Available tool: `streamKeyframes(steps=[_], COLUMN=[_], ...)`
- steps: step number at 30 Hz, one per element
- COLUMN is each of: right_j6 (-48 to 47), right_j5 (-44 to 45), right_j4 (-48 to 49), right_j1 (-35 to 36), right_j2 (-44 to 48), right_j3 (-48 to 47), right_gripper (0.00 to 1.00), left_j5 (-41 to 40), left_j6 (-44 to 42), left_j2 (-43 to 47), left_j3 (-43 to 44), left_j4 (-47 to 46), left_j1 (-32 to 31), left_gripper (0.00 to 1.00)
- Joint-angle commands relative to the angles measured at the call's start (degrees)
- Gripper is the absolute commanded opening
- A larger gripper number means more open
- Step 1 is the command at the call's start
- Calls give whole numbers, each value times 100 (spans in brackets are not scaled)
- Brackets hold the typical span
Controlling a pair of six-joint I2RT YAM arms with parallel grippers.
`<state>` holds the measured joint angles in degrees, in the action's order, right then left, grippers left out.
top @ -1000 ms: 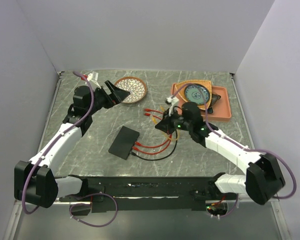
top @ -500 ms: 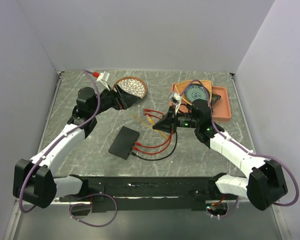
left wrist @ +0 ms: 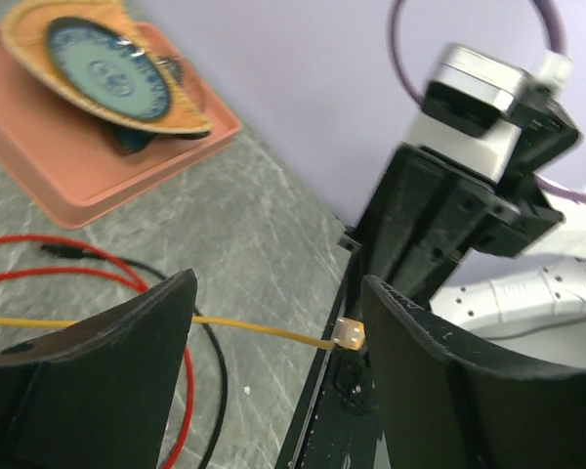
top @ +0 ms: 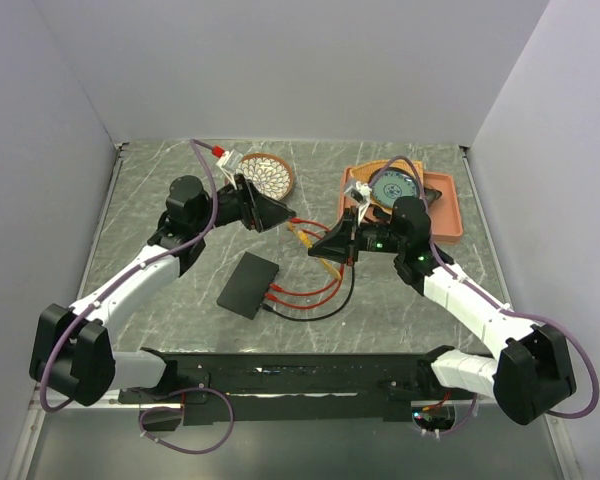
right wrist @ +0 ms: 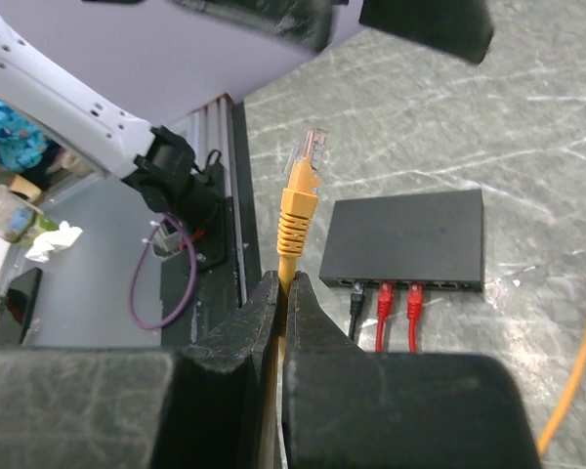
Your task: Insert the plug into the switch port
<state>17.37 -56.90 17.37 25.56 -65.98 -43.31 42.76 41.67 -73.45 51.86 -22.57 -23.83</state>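
The switch (top: 248, 285) (right wrist: 410, 234) lies flat on the table, with one black and two red plugs (right wrist: 396, 296) in its near-edge ports. My right gripper (top: 318, 250) (right wrist: 283, 283) is shut on a yellow cable just behind its plug (right wrist: 307, 154), which points up and away, raised above the table beside the switch. My left gripper (top: 278, 217) (left wrist: 278, 293) is open. The yellow plug (left wrist: 350, 333) and its cable show in the gap between its fingers, touching neither.
An orange tray (top: 450, 215) holding stacked plates stands at the back right. A patterned bowl (top: 268, 172) sits at the back, behind my left gripper. Red and black cables (top: 315, 295) loop beside the switch. A black rail (top: 300, 375) runs along the near edge.
My left arm has swung right, from beside the bowl to close by my right gripper, and its jaws have narrowed somewhat. My right gripper has shifted slightly with the yellow cable.
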Motion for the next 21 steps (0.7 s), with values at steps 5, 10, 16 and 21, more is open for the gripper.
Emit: streamKeyframes(steps=[5, 10, 16, 21], right_j6=[575, 698, 663, 619], right_j5=[-453, -488, -471, -409], right_j4=[979, 1120, 1059, 953], right_j1=[-165, -183, -201, -192], right_j2=[94, 67, 67, 50], right_j3=[-99, -99, -125, -125], right_gripper=[0, 0, 0, 0], left_j5=[637, 672, 751, 742], left_j6=[-264, -493, -537, -529], left_j2=[120, 85, 15, -11], left_j3=[114, 211, 272, 316], left_j4=[-810, -618, -600, -600], left_j1=[-262, -402, -482, -517], left_gripper=[65, 60, 50, 31])
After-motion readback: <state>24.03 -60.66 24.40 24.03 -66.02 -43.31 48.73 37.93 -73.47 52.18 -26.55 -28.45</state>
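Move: The yellow plug sticks out of the right fingers, about 4 cm to that hand's left and 1 cm above it. From the left hand, the plug is roughly 4 cm back, 5 cm to the right and 1 cm lower. On the table some 17 cm below the left hand, the switch is about 14 cm back and 10 cm left, the patterned plate 15 cm ahead and 6 cm left, and the loose red plugs 3 cm ahead and 2 cm right. Bring the left gripper back about 4 cm and to the right 2 to 3 cm, rising slightly, towards the yellow plug, swinging its fingers some 10 degrees clockwise and closing them from wide to less than half open around the plug's clear tip. With the right hand keep the cable pinched and raise it about 2 cm to meet them, then hold still. ##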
